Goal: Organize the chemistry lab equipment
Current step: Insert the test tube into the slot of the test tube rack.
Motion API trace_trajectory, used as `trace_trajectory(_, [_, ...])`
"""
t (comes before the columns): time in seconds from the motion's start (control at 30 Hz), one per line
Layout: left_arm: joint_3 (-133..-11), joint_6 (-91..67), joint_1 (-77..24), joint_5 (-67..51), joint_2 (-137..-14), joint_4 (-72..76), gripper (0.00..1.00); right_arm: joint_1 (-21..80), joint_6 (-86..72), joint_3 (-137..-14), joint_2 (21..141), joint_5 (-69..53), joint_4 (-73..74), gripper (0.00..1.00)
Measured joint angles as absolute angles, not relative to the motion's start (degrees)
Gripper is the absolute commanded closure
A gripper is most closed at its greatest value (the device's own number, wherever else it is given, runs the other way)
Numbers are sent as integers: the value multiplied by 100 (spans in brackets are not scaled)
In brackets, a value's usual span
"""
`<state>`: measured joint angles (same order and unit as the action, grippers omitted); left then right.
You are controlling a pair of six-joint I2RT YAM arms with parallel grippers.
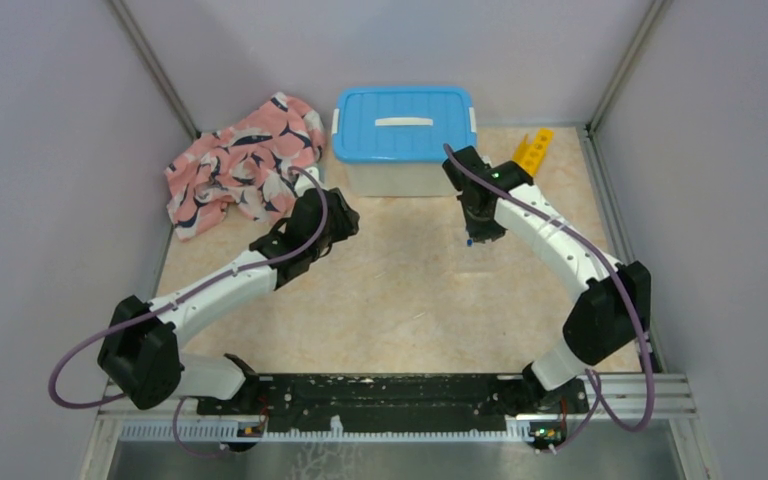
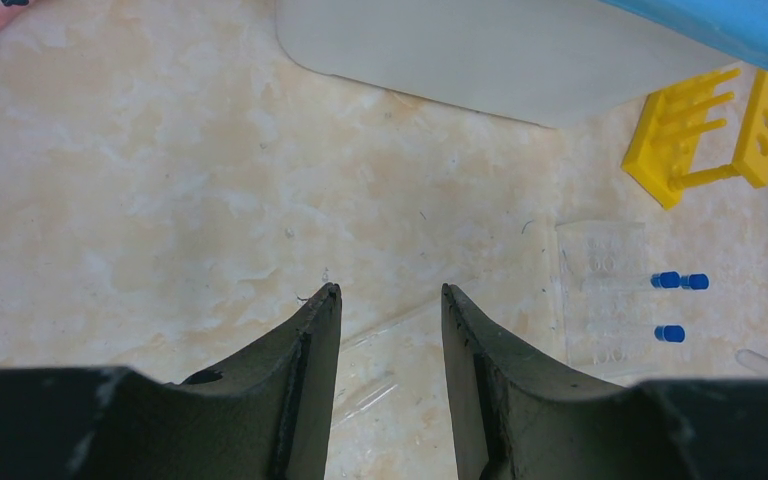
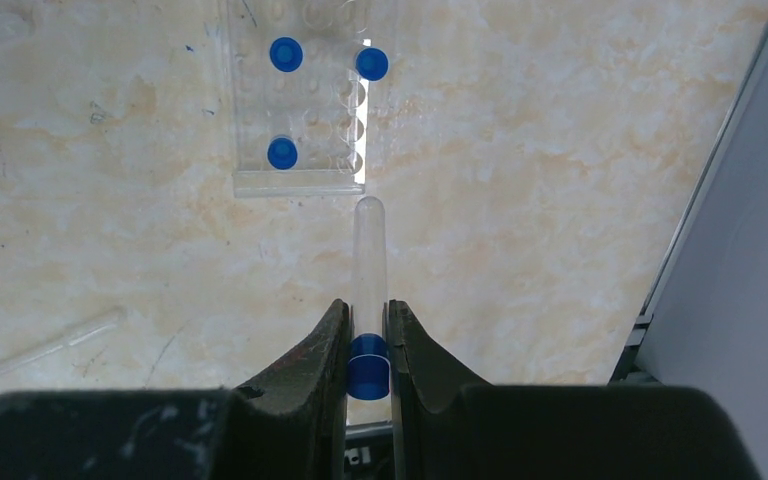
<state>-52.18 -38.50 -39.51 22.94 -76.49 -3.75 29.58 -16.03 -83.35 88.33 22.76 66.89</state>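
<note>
My right gripper (image 3: 367,306) is shut on a thin clear tube (image 3: 370,250), gripping it by its blue cap, with the rounded end pointing away. It hangs above the table (image 1: 475,240), just short of a clear holed rack (image 3: 300,110). That rack holds three blue-capped tubes and also shows in the left wrist view (image 2: 605,290). My left gripper (image 2: 388,292) is open and empty, well above the table (image 1: 338,215); a loose clear tube (image 2: 395,322) lies beneath it. The yellow holed rack (image 1: 533,152) lies at the back right (image 2: 710,130). Tongs and ball are out of view.
A white bin with a blue lid (image 1: 405,125) stands at the back centre. The pink whale-patterned cloth (image 1: 240,165) lies at the back left. Another clear tube (image 3: 50,345) lies on the table left of the right gripper. Walls close in the sides.
</note>
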Motion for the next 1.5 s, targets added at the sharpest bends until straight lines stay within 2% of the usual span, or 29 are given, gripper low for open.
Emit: trace_trajectory(1.5, [-5039,-3828,-3951,2290,-7817,-336,53,2191,-1151,-7835,9629,1358,5739,96])
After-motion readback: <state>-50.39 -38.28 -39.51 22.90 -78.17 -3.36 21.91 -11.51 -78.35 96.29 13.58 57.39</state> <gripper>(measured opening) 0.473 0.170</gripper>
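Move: The right hand holds the test tube by its blue cap, tip down. The middle of the clear test tube rack lies about 5 cm ahead, 2 cm left and roughly 17 cm below. The yellow rack is some 24 cm ahead and 10 cm right of that hand, the blue-lidded box about 25 cm ahead and 17 cm left. From the idle left hand, the clear rack lies level ahead, about 25 cm right and 17 cm below. Right hand, still pinching the test tube, sinks about 7 cm, easing forward towards the rack's near-right corner. ##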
